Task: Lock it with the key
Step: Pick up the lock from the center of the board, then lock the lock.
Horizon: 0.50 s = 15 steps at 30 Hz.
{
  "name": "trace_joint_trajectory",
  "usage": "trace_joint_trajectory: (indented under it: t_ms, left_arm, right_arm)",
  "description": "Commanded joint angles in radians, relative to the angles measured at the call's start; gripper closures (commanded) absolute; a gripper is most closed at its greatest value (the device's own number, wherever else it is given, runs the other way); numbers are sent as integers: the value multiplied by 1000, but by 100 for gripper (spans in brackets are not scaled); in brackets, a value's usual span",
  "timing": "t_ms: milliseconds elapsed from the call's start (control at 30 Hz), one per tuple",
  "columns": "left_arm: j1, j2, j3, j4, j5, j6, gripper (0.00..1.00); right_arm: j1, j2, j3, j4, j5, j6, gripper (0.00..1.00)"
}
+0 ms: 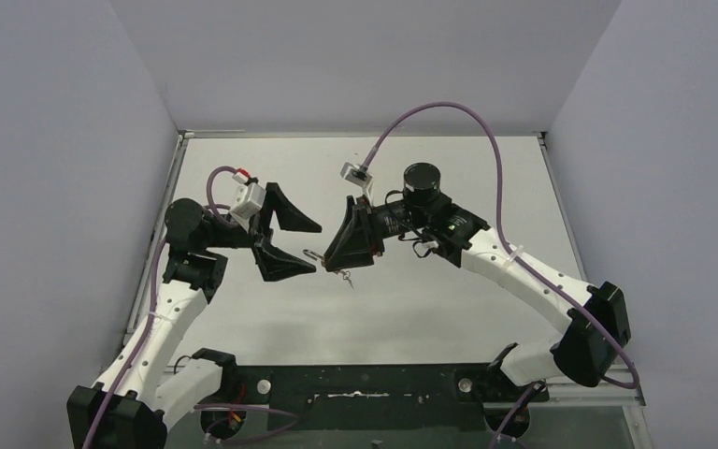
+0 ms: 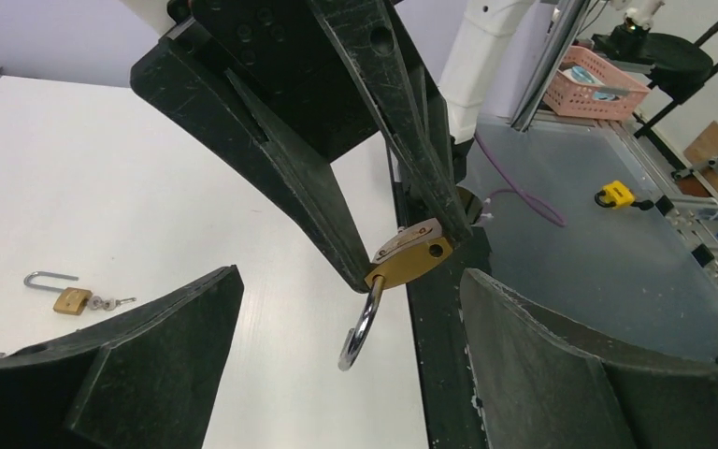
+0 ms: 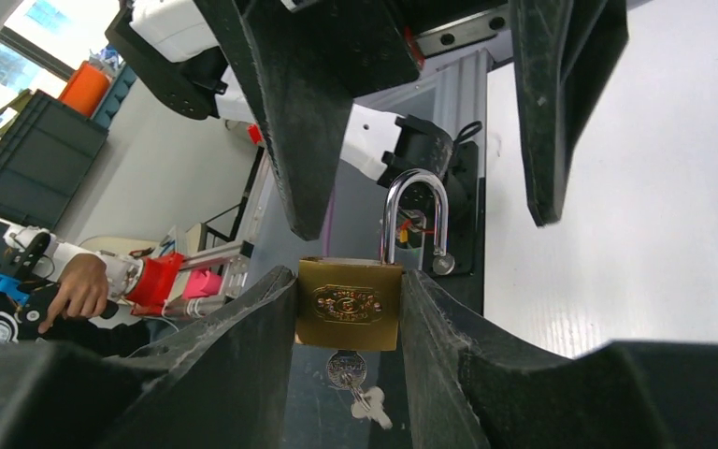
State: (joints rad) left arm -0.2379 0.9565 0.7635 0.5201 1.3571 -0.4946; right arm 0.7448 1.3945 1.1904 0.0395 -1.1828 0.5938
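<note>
A brass padlock (image 3: 348, 304) is clamped by its sides in my right gripper (image 3: 348, 281), which is shut on it. Its steel shackle (image 3: 416, 220) is open, with the free end standing beside the body. The key (image 3: 346, 369) sits in the keyhole below, and a second key hangs from its ring. In the top view the right gripper (image 1: 335, 257) holds the lock above the table's middle. My left gripper (image 1: 315, 247) faces it, open. In the left wrist view the padlock (image 2: 411, 262) hangs its shackle (image 2: 360, 327) between the left gripper's (image 2: 351, 281) wide fingers (image 2: 150, 355), touching neither.
Another small brass padlock (image 2: 72, 299), shackle open and key in it, lies on the white table (image 2: 75, 187). A black strip (image 2: 435, 374) runs along the table's near edge. Grey walls (image 1: 75, 140) enclose the table on three sides.
</note>
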Motion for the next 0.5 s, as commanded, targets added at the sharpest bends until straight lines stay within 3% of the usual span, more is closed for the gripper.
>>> trace_joint_trajectory:
  t_ms: [0, 167, 467]
  left_arm:
    - [-16, 2, 7, 0, 36, 26, 16]
    - [-17, 1, 21, -44, 48, 54, 33]
    - [-17, -21, 20, -101, 49, 98, 44]
  right_arm:
    - [10, -40, 1, 197, -36, 95, 74]
    - [10, -47, 7, 199, -36, 95, 74]
    - [3, -46, -11, 201, -31, 93, 74]
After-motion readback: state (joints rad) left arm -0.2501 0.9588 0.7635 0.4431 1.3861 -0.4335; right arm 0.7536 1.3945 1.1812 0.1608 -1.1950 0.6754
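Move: My right fingers still hold the open lock in the air. Its body is about 3 cm back and 3 cm to the right of my left hand, roughly level, with the shackle reaching between my open left fingers. From my right hand, that left grip is some 3 cm forward and 3 cm left. The key hangs about 4 cm right of the lock's body and 4 cm below. The middle lock lies on the board about 20 cm ahead and 6 cm right of my left hand, some 25 cm below. I close my left fingers from nearly wide open to a little over half, one on each side of the shackle, while that hand sinks about 1 cm and eases slightly back. With my right hand I keep the lock pinched and lift it about 1 cm in front of the narrowing left fingers; neither wrist turns more than a few degrees. I can't see the left fingers touching the shackle yet. ##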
